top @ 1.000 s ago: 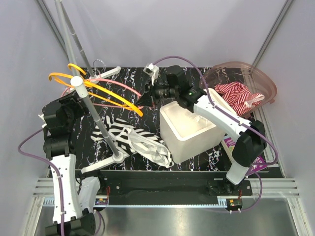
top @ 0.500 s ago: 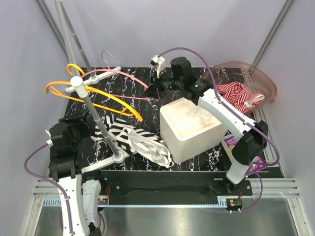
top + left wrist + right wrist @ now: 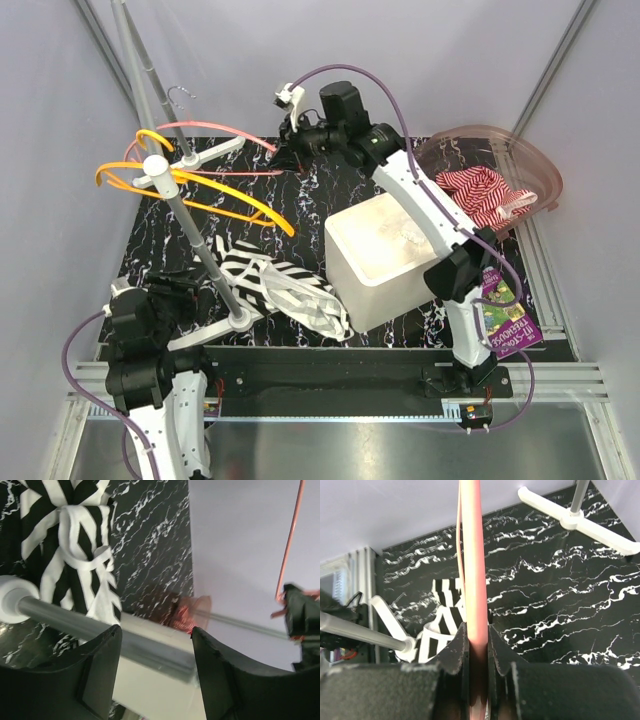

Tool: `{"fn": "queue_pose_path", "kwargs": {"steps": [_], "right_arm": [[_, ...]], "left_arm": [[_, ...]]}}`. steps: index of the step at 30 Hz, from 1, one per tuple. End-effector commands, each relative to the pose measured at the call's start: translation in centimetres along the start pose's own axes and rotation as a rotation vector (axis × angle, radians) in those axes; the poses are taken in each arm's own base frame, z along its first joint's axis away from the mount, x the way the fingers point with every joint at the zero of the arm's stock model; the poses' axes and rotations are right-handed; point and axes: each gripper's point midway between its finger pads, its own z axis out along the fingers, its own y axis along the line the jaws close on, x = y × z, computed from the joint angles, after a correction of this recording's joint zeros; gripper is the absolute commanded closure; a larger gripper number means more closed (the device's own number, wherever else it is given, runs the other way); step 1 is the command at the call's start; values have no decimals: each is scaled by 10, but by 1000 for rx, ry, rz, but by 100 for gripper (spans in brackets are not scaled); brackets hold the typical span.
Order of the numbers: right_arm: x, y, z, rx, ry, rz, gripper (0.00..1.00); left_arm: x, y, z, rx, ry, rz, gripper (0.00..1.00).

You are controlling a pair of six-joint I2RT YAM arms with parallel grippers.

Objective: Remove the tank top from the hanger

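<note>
The black-and-white striped tank top [image 3: 272,285] lies crumpled on the dark marble table, off the hanger; it also shows in the left wrist view [image 3: 75,545] and the right wrist view [image 3: 442,625]. The bare pink hanger [image 3: 215,130] hangs in the air at the back left. My right gripper [image 3: 290,152] is shut on its right end, and the pink bar [image 3: 472,575] is pinched between the jaws [image 3: 477,630]. My left gripper [image 3: 178,292] is drawn back at the near left. It stands open [image 3: 155,635] with nothing between its fingers.
A grey rack pole [image 3: 195,240] on a white foot [image 3: 240,320] leans over the tank top and carries orange hangers [image 3: 205,185]. A white bin [image 3: 385,260] stands at centre right. A clear basket [image 3: 530,165] with red-striped cloth is at back right, a book [image 3: 505,320] at near right.
My right arm has carried the pink hanger up and to the back left. My left arm has pulled back to the near left corner, its jaws a little wider. The tank top has stayed put.
</note>
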Motion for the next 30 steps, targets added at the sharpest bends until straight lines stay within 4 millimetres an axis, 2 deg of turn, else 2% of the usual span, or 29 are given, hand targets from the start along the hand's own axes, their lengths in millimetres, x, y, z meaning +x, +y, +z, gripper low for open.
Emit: {"fn": "queue_pose_path", "kwargs": {"steps": [1,2,4,5,7,13,19,30], "right_arm": [[-16,20,17,-16,-10,-114,100],[-26,22,16,-6,-33,-140,100],[-27,27,29,5,-35,-176,100],[-39,30,27,13,-63,-201,100],[-46,27,30,41,-84,-222,100],[-91,34,21,103,-207,-334,100],[-113,51,18,118,-268,-415,100],[-154,71,0,132,-411,-367,100]], "left_arm": [[19,11,-19,8,76,139,39],[20,12,-20,8,84,156,39],[21,13,-23,5,89,173,39],[21,14,-23,-2,94,189,39],[22,14,-26,-1,101,208,39],[28,22,-27,-13,131,231,38],[32,29,-24,-17,145,198,38],[32,32,-21,-22,143,181,38]]}}
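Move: The pink hanger is already pinched at its right end by the right hand; the rack's top rail, where its hook is headed, passes about 17 cm to the left of that hand, level with it fore-and-aft and some 15 cm higher. The yellow hanger's middle is about 9 cm back, 14 cm left and 5 cm up, the striped tank top about 7 cm back, 5 cm left and 35 cm below. From the empty left hand, that rail stretch lies roughly 21 cm ahead, 2 cm left and 27 cm up. The pink hanger, still pinched at its right end, is carried leftward about 8 cm towards the rail by the right hand, dipping slightly at first, then lifted some 8 cm from that low point while the wrist rolls about 20 degrees, its forward side rising. The open left hand draws back and down about 5 cm, holding nothing. ##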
